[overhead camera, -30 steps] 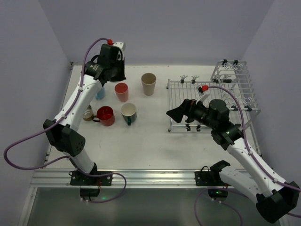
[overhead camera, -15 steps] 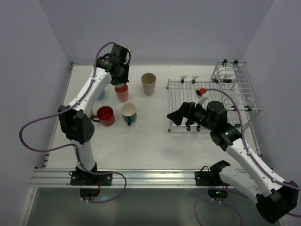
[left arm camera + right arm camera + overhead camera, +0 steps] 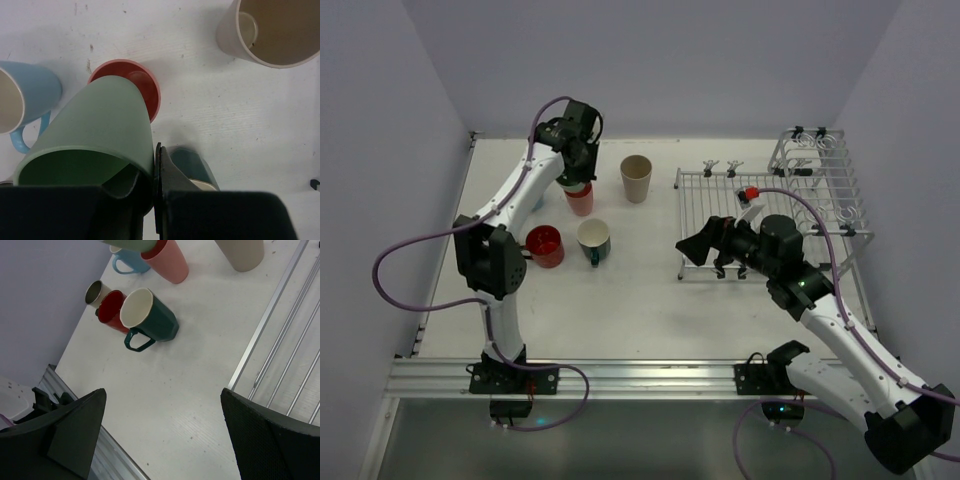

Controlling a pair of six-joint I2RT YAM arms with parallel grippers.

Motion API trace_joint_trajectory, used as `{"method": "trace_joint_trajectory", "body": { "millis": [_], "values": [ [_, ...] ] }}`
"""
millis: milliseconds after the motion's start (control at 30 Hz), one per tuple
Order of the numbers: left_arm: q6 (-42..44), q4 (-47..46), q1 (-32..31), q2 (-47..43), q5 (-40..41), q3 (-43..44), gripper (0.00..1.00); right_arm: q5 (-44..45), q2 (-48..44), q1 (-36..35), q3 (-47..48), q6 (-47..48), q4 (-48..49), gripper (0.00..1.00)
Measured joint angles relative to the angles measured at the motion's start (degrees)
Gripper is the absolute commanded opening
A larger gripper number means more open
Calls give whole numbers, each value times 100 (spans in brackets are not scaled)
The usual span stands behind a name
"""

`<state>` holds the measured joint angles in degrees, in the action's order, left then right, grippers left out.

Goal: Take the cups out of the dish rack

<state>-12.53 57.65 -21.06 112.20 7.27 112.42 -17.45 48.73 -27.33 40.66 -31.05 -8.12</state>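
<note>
My left gripper (image 3: pixel 152 172) is shut on the rim of a sage green cup (image 3: pixel 95 125), one finger inside and one outside. The cup hangs tilted just above a pink tumbler (image 3: pixel 147 90) at the table's back left (image 3: pixel 579 197). Around it stand a light blue mug (image 3: pixel 25 100), a beige tumbler (image 3: pixel 636 177), a dark teal mug (image 3: pixel 594 240) and a red mug (image 3: pixel 545 245). The silver dish rack (image 3: pixel 770 200) lies at the right with no cup showing on it. My right gripper (image 3: pixel 698 246) is open over the bare table by the rack's left edge.
A small tan cup (image 3: pixel 95 292) stands beside the red mug (image 3: pixel 112 310). The rack's raised wire loops (image 3: pixel 820 160) are at the back right. The table's near rail (image 3: pixel 620 375) runs in front of the arm bases. Walls close in left, back and right.
The left arm has swung its elbow inward and lowered the green cup to just above the pink tumbler. The right gripper has hardly moved and stays open.
</note>
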Motion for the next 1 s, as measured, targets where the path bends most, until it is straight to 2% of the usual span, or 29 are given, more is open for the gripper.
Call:
{"method": "trace_joint_trajectory", "body": {
  "millis": [467,633,833,933,1000],
  "values": [
    [35,-2,0,273,-35,0,0,28,0,0,-63,13,-2,99],
    [35,-17,2,463,-96,0,4,151,0,0,-66,28,-2,99],
    [37,-28,4,522,-109,0,20,155,0,0,-74,28,-2,99],
    [70,-42,7,522,-103,0,34,155,2,0,-81,31,-2,99],
    [94,-61,11,522,-94,0,39,157,2,0,-83,31,-2,99]
  ]
}}
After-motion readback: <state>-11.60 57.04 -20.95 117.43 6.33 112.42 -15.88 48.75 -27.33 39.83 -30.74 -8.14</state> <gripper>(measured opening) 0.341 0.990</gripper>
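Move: My left hand holds the light green cup by its rim. The pink cup it goes into is about 2 cm ahead of that hand, 3 cm left and 12 cm below. At about that same depth, the tan cup stands some 6 cm ahead and 10 cm right, the teal mug 8 cm back and 1 cm right, and the blue mug 2 cm ahead and 14 cm left. From my right hand the pink cup lies roughly 20 cm ahead, 25 cm left and 18 cm down. With my left hand I lower the tilted green cup about 4 cm, almost straight down, bottom first into the mouth of the pink cup, slowly at first and then quicker, tipping my fingers some 5 degrees further downward. Once down I stay there and open the fingers about a quarter of their range, one inside the rim and one outside, to let the green cup go. ##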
